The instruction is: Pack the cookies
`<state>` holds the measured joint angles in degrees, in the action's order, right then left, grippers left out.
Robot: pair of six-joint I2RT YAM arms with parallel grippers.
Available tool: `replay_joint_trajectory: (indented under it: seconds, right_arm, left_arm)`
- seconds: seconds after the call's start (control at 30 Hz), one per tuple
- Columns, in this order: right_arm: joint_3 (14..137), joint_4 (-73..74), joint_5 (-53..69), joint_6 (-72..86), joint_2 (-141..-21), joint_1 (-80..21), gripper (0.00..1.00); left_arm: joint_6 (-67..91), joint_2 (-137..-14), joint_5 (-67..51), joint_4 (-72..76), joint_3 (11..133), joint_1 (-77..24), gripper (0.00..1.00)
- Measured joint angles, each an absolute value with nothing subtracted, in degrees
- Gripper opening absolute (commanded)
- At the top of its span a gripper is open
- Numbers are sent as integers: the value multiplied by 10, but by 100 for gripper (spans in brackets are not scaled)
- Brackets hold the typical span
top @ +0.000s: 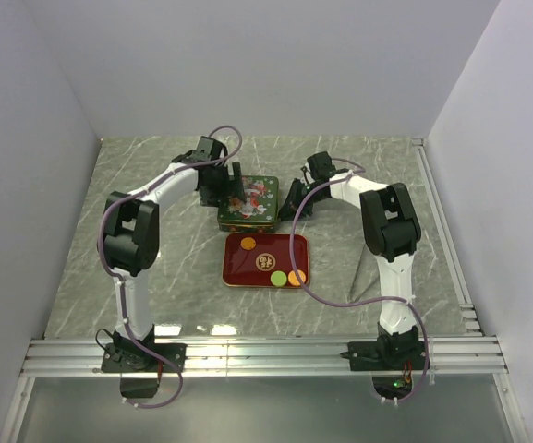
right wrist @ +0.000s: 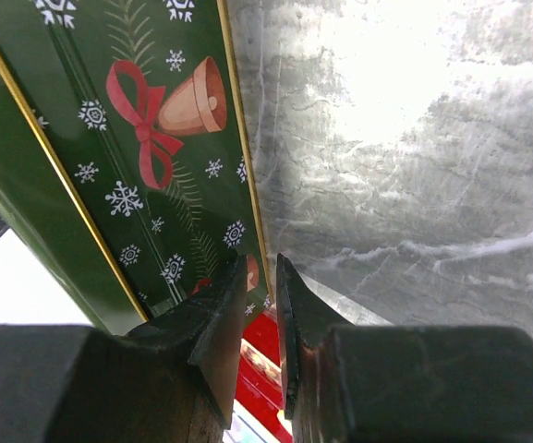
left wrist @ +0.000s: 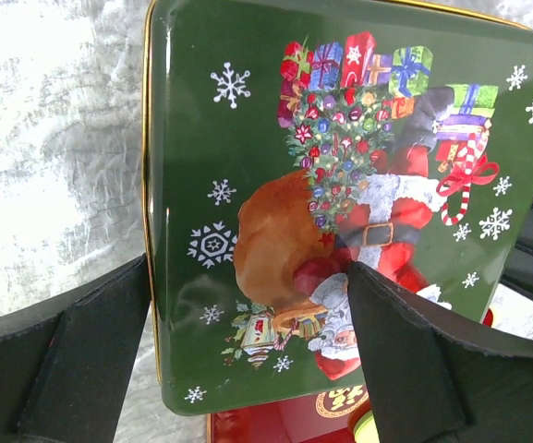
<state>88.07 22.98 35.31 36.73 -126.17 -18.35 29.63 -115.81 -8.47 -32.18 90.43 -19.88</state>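
Three cookies lie in the red tin base (top: 238, 269): an orange cookie (top: 248, 245) at its far left, a light green cookie (top: 278, 277) and another orange cookie (top: 296, 277) at its near right. A green Christmas tin (top: 252, 205) sits just behind the base. My left gripper (top: 233, 189) is open over the green tin, with one finger outside its left edge. My right gripper (top: 294, 209) is at the green tin's right side (right wrist: 155, 138), its jaws slightly open. The left wrist view shows the green tin's near edge over the base (left wrist: 275, 420).
A flat gold emblem (top: 268, 260) lies in the middle of the red base. A thin dark rod (top: 360, 275) rests on the marble table (top: 155, 277) to the right of the base. White walls enclose the table on three sides.
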Motion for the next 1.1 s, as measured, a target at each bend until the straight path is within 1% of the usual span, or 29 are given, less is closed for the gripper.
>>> replay_joint_trajectory:
  seconds: [0.4,0.77,0.9,1.1]
  right_arm:
    - [892,259,322,348,-1262,-177,27]
    - [904,303,277,332,-1228,-129,29]
    - [904,290,303,335,-1186,-130,29]
    - [907,223,387,362,-1130,-150,29]
  left_arm:
    - [298,-1161,-74,-338,913,-205,91]
    - [297,-1161,-72,-338,914,-205,91]
    - [297,-1161,-69,-343,916,-206,90]
    - [297,-1161,-66,-346,917,-207,90]
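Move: The closed green tin's middle lies about 9 cm to the right gripper's left and 3 cm ahead, level with its tips. The red tray lies about 13 cm back and 5 cm left of that gripper, a little lower. From the left gripper, astride the lid's left part, the tin's middle is roughly 5 cm right, 2 cm ahead and 4 cm down. Draw the right gripper away from the tin's right wall, low over the table, about 6 cm to the right and a little forward. Then lift it fast, some 13 cm, swinging back left towards the lid as the fingers tip outward about 15 degrees and stay nearly shut. Keep the left gripper still and wide open, one finger at the lid's left edge and the other on its top. ##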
